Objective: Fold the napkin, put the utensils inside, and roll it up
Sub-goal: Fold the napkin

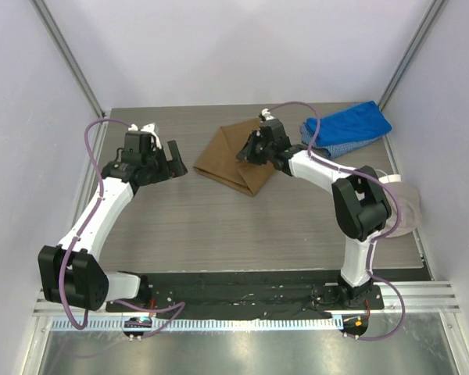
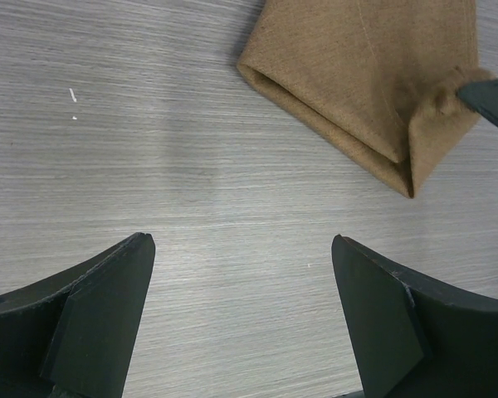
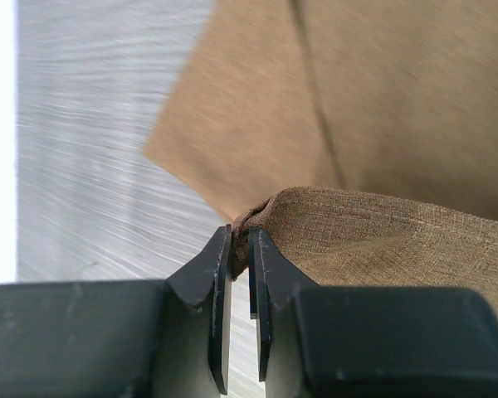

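The tan-brown napkin (image 1: 233, 162) lies partly folded on the table at the back middle. My right gripper (image 1: 248, 150) is shut on a pinched corner of the napkin (image 3: 332, 224), lifting that corner above the rest of the cloth (image 3: 257, 124). My left gripper (image 1: 174, 160) hovers open to the left of the napkin, with bare table between its fingers (image 2: 108, 307). In the left wrist view the napkin (image 2: 357, 83) shows at top right, with the right gripper's fingertip (image 2: 490, 99) on its corner. The utensils are out of view.
A blue cloth (image 1: 346, 127) lies bunched at the back right corner. A beige-and-white cap-like item (image 1: 406, 205) sits at the right edge behind the right arm. Walls close in the table (image 1: 219, 226) on the left, back and right.
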Controlling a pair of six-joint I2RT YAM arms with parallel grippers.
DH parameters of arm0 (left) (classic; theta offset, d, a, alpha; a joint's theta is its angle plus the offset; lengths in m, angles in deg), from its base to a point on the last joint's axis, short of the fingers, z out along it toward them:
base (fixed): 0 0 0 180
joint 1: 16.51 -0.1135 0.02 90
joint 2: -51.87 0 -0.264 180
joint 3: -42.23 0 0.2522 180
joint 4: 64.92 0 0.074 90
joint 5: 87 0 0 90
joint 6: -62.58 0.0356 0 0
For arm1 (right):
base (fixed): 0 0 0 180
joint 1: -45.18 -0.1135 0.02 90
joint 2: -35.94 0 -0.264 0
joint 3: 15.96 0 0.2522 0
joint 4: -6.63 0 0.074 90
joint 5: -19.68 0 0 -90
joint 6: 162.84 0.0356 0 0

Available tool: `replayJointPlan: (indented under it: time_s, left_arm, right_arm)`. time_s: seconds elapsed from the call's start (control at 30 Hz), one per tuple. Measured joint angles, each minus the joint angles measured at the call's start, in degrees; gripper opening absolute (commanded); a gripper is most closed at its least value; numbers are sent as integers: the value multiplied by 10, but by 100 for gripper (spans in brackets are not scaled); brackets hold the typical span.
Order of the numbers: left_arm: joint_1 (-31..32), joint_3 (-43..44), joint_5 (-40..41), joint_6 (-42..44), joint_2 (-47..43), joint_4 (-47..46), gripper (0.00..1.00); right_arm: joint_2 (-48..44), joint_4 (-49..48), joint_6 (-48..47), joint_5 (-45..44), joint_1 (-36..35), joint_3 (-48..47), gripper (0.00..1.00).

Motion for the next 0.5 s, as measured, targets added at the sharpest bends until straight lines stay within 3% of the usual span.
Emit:
replayJointPlan:
  time_s: [0.5]
  left_arm:
    - [-11,0,-12,-2,0,0,93]
  right_arm:
    - [138,-28,13,44,-42,-130,1]
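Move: The right hand holds the napkin's lifted right-hand corner roughly 10 cm above the table; the napkin's left corner, where this flap is headed, lies about 14 cm to its left, 6 cm ahead and 10 cm below. The napkin's near corner is some 6 cm back and 4 cm right, its far-left corner about 24 cm ahead and 6 cm left, both at table level. From the idle left hand, the left corner is about 16 cm ahead, 4 cm right and 16 cm below. Still pinching the lifted corner between closed fingertips, the right hand sweeps about 7 cm to the left over the napkin towards its left corner, carrying the flap across. It rises a touch at first, then sinks some 3 cm as the sideways travel slows, the wrist turning roughly 5 to 10 degrees counter-clockwise while the fingers keep their hold. ##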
